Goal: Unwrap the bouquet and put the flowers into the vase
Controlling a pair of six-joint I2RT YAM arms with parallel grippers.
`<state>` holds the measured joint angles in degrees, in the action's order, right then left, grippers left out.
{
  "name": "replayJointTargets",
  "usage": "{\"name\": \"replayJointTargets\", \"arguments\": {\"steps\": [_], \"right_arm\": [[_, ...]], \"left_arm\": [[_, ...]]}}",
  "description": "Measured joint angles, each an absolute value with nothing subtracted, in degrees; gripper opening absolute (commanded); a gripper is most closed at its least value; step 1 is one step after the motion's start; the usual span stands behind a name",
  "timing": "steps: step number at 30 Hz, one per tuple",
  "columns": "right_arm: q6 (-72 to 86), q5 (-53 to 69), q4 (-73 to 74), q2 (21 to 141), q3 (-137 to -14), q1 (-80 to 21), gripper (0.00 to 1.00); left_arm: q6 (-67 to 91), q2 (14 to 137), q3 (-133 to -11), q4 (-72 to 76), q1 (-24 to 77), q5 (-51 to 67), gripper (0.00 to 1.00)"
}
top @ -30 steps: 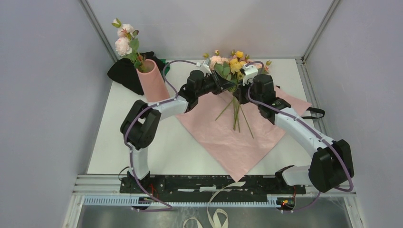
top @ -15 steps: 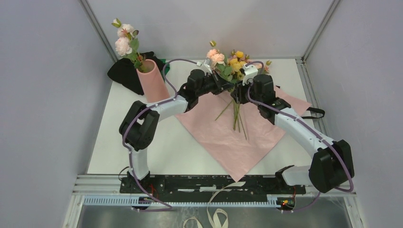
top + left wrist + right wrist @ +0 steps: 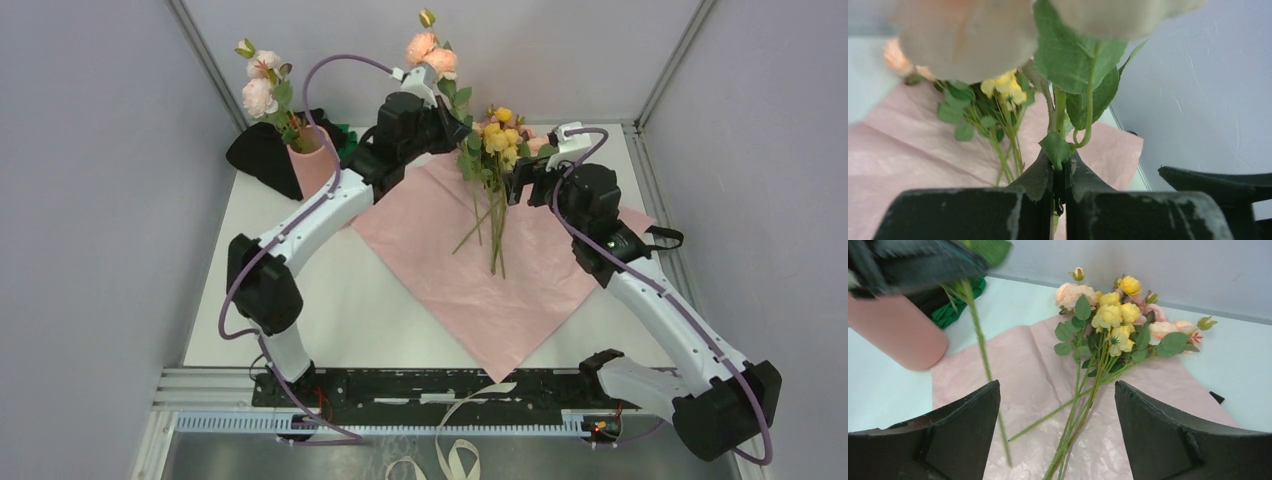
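The bouquet is unwrapped: its pink paper (image 3: 480, 290) lies flat with the flowers (image 3: 500, 140) on it, yellow and peach heads at the back and stems (image 3: 1083, 405) pointing forward. My left gripper (image 3: 452, 118) is shut on the green stem (image 3: 1058, 150) of a peach rose (image 3: 428, 50). It holds the rose raised above the paper, the stem hanging down. My right gripper (image 3: 1057, 385) stands open over the lying stems with nothing between its fingers. The salmon-pink vase (image 3: 315, 165) stands at the back left, partly behind the left arm, and holds a pale pink sprig (image 3: 258, 90).
A black cloth lump (image 3: 262, 155) lies behind the vase, with something green (image 3: 955, 310) beside it. A black ribbon (image 3: 665, 238) lies at the paper's right corner. Grey walls close in the table on three sides. White straps (image 3: 455, 445) hang below the front rail.
My left gripper closed on one peach rose and lifted it up and left, out of the bunch. My right gripper opened, let the bunch go and drew back to the right.
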<state>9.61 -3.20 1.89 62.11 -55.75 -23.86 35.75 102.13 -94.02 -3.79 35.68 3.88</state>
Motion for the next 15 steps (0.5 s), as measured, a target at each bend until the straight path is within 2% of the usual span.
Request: {"name": "replayJointTargets", "arguments": {"steps": [9, 15], "right_arm": [[9.91, -6.11, -0.89, 62.74, -47.97, -23.16, 0.91], [10.55, -4.54, -2.52, 66.22, -44.45, -23.14, 0.91]], "left_arm": [[20.23, 100.77, -114.34, -16.67, 35.68, -10.33, 0.02], [8.34, 94.85, -112.03, -11.68, 34.3, -23.09, 0.02]]}}
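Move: About 29 cm to the left of the left hand and nearly level with it fore and aft stands the vase, its middle some 19 cm lower; the black cloth lies about 12 cm beyond the vase and 14 cm farther left. Ahead of the right hand by about 12 cm, dead in line and 28 cm down, are the remaining flowers, roughly 7 cm ahead of the left hand and 9 cm to its right. The pink paper spreads under them, centred beneath the right hand. Lifting the still-pinched peach rose some 18 cm and swinging it about 13 cm left towards the vase, the left hand tips its fingers up and turns counter-clockwise, leftward travel quickening near the end. Meanwhile the empty right hand, fingers staying wide open, sinks about 10 cm over the stems on the paper, tipping slightly down. ##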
